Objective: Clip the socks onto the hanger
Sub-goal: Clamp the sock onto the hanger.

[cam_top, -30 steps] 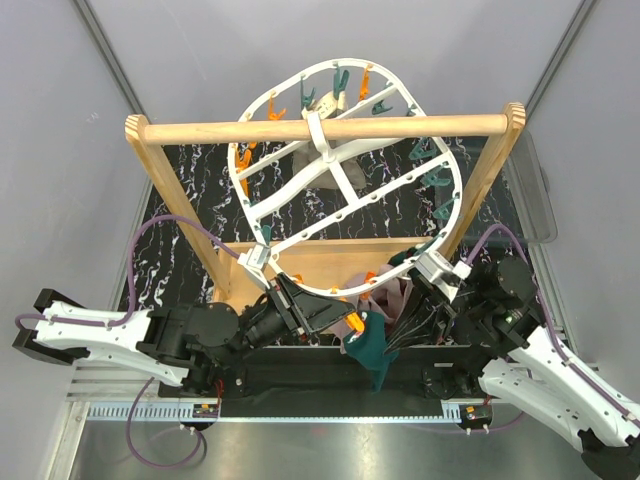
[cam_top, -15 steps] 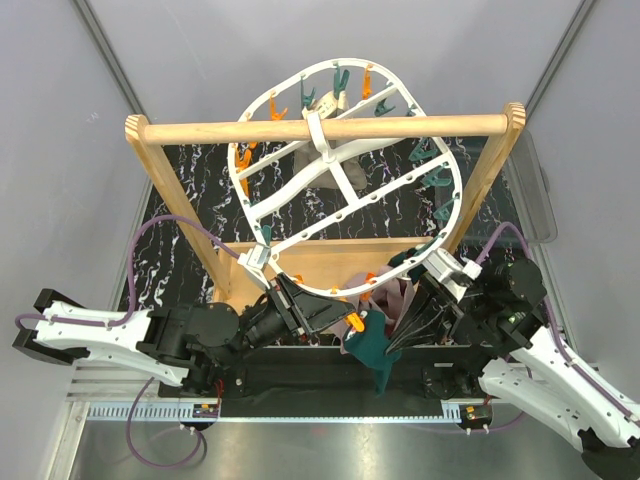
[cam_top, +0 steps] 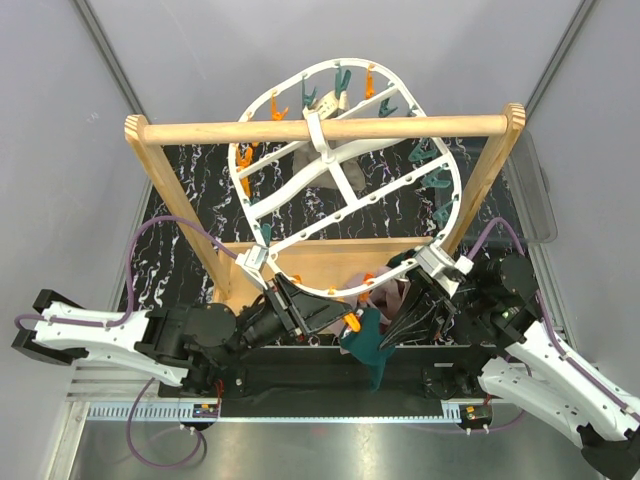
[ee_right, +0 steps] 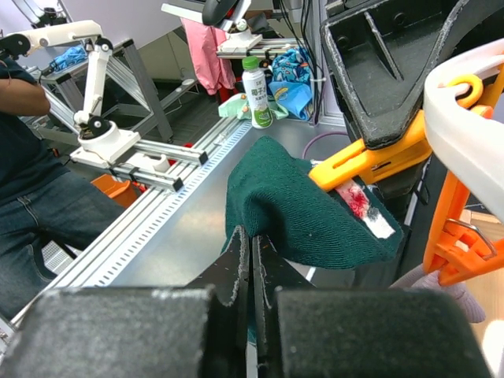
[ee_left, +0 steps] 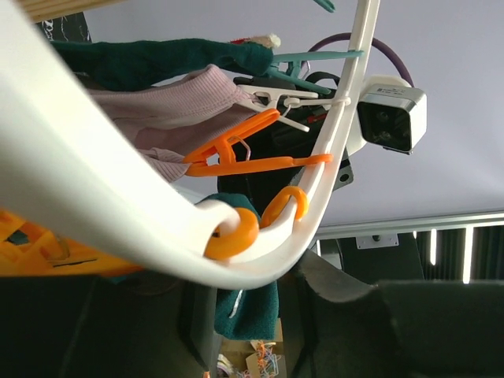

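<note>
The white oval hanger point(cam_top: 457, 190) hangs from the wooden rail, with orange and teal clothespins round its rim. At its near edge my left gripper point(cam_top: 345, 320) is opening at an orange clothespin point(cam_top: 352, 322), which bites the labelled cuff of a dark teal sock point(cam_top: 368, 348). In the right wrist view my right gripper point(ee_right: 253, 240) is shut on a fold of that teal sock point(ee_right: 299, 213), just below the orange clothespin point(ee_right: 362, 161). In the left wrist view the hanger rim point(ee_left: 94, 197) hides the jaws' tips, and the teal sock point(ee_left: 248, 303) hangs between the fingers. A mauve-pink sock point(cam_top: 392, 297) hangs beside it.
The wooden rail point(cam_top: 320, 128) and its two slanted posts span the table over a wooden base board point(cam_top: 320, 255). A black marbled mat point(cam_top: 190, 190) covers the table. A grey bin point(cam_top: 535, 200) sits at the right. Other clothespins point(ee_left: 236, 153) dangle close to both grippers.
My right gripper swung a little to the right with the teal sock and then came back left. The hanger rocked slightly. The left arm has hardly moved.
</note>
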Controlling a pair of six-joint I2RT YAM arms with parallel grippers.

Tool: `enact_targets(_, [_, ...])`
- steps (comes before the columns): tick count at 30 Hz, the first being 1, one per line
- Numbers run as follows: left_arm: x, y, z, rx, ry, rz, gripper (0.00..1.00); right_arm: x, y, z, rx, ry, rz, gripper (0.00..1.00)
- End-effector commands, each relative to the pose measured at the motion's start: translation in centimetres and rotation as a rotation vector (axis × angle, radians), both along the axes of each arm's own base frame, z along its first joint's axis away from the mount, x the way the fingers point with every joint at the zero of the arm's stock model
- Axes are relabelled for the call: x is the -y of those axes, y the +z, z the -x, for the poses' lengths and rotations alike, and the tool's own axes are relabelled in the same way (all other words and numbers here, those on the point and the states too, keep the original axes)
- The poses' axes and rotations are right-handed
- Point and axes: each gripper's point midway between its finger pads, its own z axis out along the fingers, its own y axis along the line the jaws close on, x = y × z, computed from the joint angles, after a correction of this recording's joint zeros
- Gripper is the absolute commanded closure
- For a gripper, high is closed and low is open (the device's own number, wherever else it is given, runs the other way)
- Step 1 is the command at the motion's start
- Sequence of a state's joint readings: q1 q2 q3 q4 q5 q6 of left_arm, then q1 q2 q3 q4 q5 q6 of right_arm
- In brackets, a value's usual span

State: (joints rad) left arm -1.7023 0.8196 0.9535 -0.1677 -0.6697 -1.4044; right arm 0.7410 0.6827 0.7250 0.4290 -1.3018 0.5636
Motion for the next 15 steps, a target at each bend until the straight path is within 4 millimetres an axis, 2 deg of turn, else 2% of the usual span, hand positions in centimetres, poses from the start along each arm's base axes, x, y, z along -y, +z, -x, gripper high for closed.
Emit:
enact_targets(1, [-0.4, 1.0, 0.1, -0.04, -0.001, 0.07, 0.62, -0.2, 0.1, -0.1, 0.019, -0.016, -0.024, 1.0])
enact_targets(6, [-0.7, 0.7, -0.1, -0.048, 0.005, 0.075, 0.46, -0.9, -0.2, -0.9, -0.001, -0.042, -0.017, 1.0])
enact_targets(12, [-1.3, 0.4, -0.3, -0.042, 0.011, 0.071, 0.32, -1.4, -1.1, -1.6, -0.016, -0.058, 0.005, 1.0])
enact_targets(13, [-1.3, 0.3, -0.4, -0.045, 0.016, 0.069, 0.27, -1.5, -1.2, -1.8, -0.018, -0.066, 0.006, 0.97])
enact_targets(15, [-1.6, -0.1, -0.4, -0.049, 0.019, 0.068, 0.22, -1.7, -1.6, -2.1, -0.027, -0.084, 0.016, 0.92])
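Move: The left fingers already hold the yellow clip, about 2 cm right of their centre and 1 cm back. The green sock's cuff is roughly 5 cm right, 3 cm back and 2 cm below. The hanger's near rim runs some 3 cm ahead, level sideways; the lilac sock hangs about 3 cm ahead, 7 cm right and 5 cm lower. From the right hand, pinching the green sock, the clip lies about 5 cm left, 3 cm ahead and a little higher. The left fingers spread from about a third to three-quarters open and let go of the yellow clip's handles, that hand easing about 1 cm left. The right fingers keep their pinch on the green sock and carry it roughly 1.5 cm forward, about 1 cm left and as much down, beneath the near rim. ##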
